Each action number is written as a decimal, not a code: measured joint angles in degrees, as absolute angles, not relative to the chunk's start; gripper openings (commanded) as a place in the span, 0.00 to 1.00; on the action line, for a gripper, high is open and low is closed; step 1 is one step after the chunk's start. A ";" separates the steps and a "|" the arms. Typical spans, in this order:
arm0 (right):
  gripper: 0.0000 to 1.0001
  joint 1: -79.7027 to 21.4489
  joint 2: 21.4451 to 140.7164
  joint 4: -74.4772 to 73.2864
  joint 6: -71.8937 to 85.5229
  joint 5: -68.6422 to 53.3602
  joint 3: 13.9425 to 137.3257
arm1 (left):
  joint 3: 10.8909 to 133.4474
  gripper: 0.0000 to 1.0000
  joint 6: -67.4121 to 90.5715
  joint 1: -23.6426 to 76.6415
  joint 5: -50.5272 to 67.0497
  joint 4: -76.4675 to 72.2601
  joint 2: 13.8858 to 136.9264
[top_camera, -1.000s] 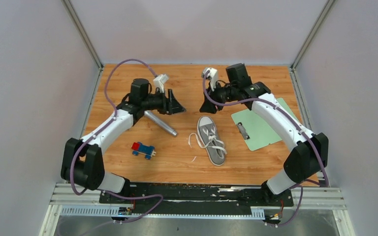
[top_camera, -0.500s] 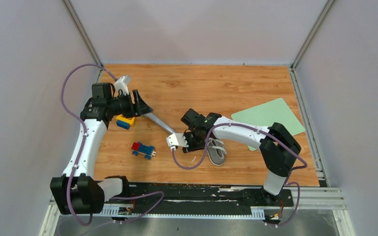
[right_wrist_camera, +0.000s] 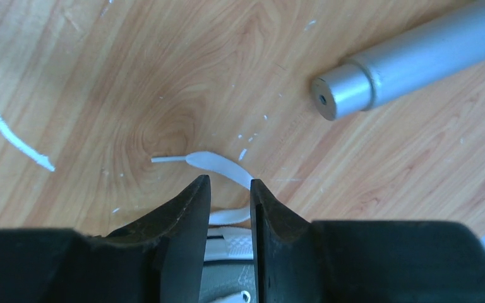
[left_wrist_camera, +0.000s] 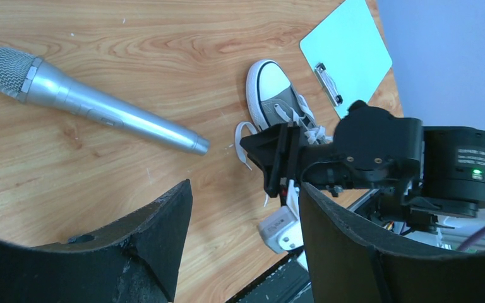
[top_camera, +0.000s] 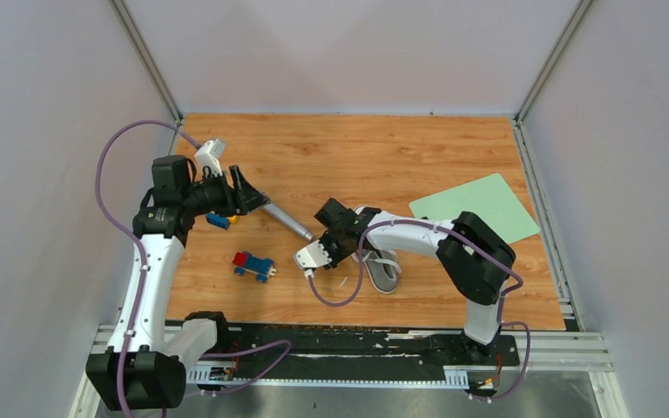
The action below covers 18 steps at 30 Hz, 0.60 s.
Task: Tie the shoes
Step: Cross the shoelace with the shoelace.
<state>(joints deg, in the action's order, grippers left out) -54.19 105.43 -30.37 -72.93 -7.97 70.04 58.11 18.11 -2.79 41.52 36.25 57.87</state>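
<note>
The grey sneaker (left_wrist_camera: 276, 96) with its white toe cap lies on the wooden table, right of centre; in the top view my right arm covers most of the shoe (top_camera: 386, 272). My right gripper (right_wrist_camera: 227, 186) hangs low at the shoe's left side, jaws a narrow gap apart. A loose white lace (right_wrist_camera: 220, 165) curls on the wood just past its fingertips (right_wrist_camera: 192, 208), and another strip of lace lies in the gap, not pinched. My left gripper (top_camera: 248, 190) is raised at the left, wide open and empty (left_wrist_camera: 246, 246), well away from the shoe.
A silver microphone (top_camera: 284, 219) lies between the arms, its end (right_wrist_camera: 341, 95) close to my right gripper. A red and blue toy car (top_camera: 253, 264) sits in front, a yellow and blue block (top_camera: 219, 219) under my left gripper, a green clipboard (top_camera: 479, 205) to the right.
My right arm swung from the back of the table down to the shoe's left side, its jaws narrowing. My left arm drew back to the left, uncovering the block.
</note>
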 measured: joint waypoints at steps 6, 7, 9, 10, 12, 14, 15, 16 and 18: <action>0.27 -53.91 108.44 -26.96 -77.34 -5.87 69.28 | 57.25 0.71 18.15 -3.09 41.67 36.23 56.03; 0.24 -53.80 108.73 -26.55 -77.95 -5.50 69.38 | 57.12 0.71 18.17 -3.14 41.69 36.16 55.83; 0.15 -53.39 109.45 -25.85 -78.98 -5.30 69.87 | 56.64 0.72 18.33 -3.16 41.78 36.07 55.48; 0.12 -53.04 109.93 -25.67 -79.40 -5.30 70.30 | 56.29 0.72 18.46 -3.16 41.91 35.92 55.37; 0.05 -52.18 111.24 -26.72 -79.66 -6.07 72.07 | 55.42 0.72 18.83 -3.16 42.13 35.40 55.27; 0.00 -51.24 113.78 -30.11 -78.91 -7.31 76.38 | 54.72 0.72 19.07 -3.16 42.24 34.87 55.27; 0.00 -50.94 115.15 -32.14 -78.17 -7.77 78.81 | 54.33 0.72 19.11 -3.18 42.37 34.61 55.27; 0.00 -50.74 116.11 -33.39 -77.47 -8.14 80.55 | 54.08 0.72 19.14 -3.18 42.39 34.46 55.27; 0.00 -49.54 120.03 -38.28 -73.43 -10.81 87.74 | 53.82 0.72 19.14 -3.20 42.39 34.30 55.27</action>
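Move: The shoelace's loose end lies on the table about 3 cm ahead of the right hand, 1 cm to its left and 2 cm below. The microphone's butt end is some 4 cm ahead and 5 cm left of that hand, the shoe's middle level with it and about 10 cm to the right; the toy car stands 19 cm left and 3 cm back. From the left hand that lace end lies roughly 4 cm ahead, 16 cm right and 23 cm below. The loose shoelace end is pinched close behind its tip by the right hand, which sinks about 2 cm to the table, then skims forward some 5 cm in all, veering a little left at the last, towards the microphone's butt end. On the way its part-open fingers shut on the lace. ##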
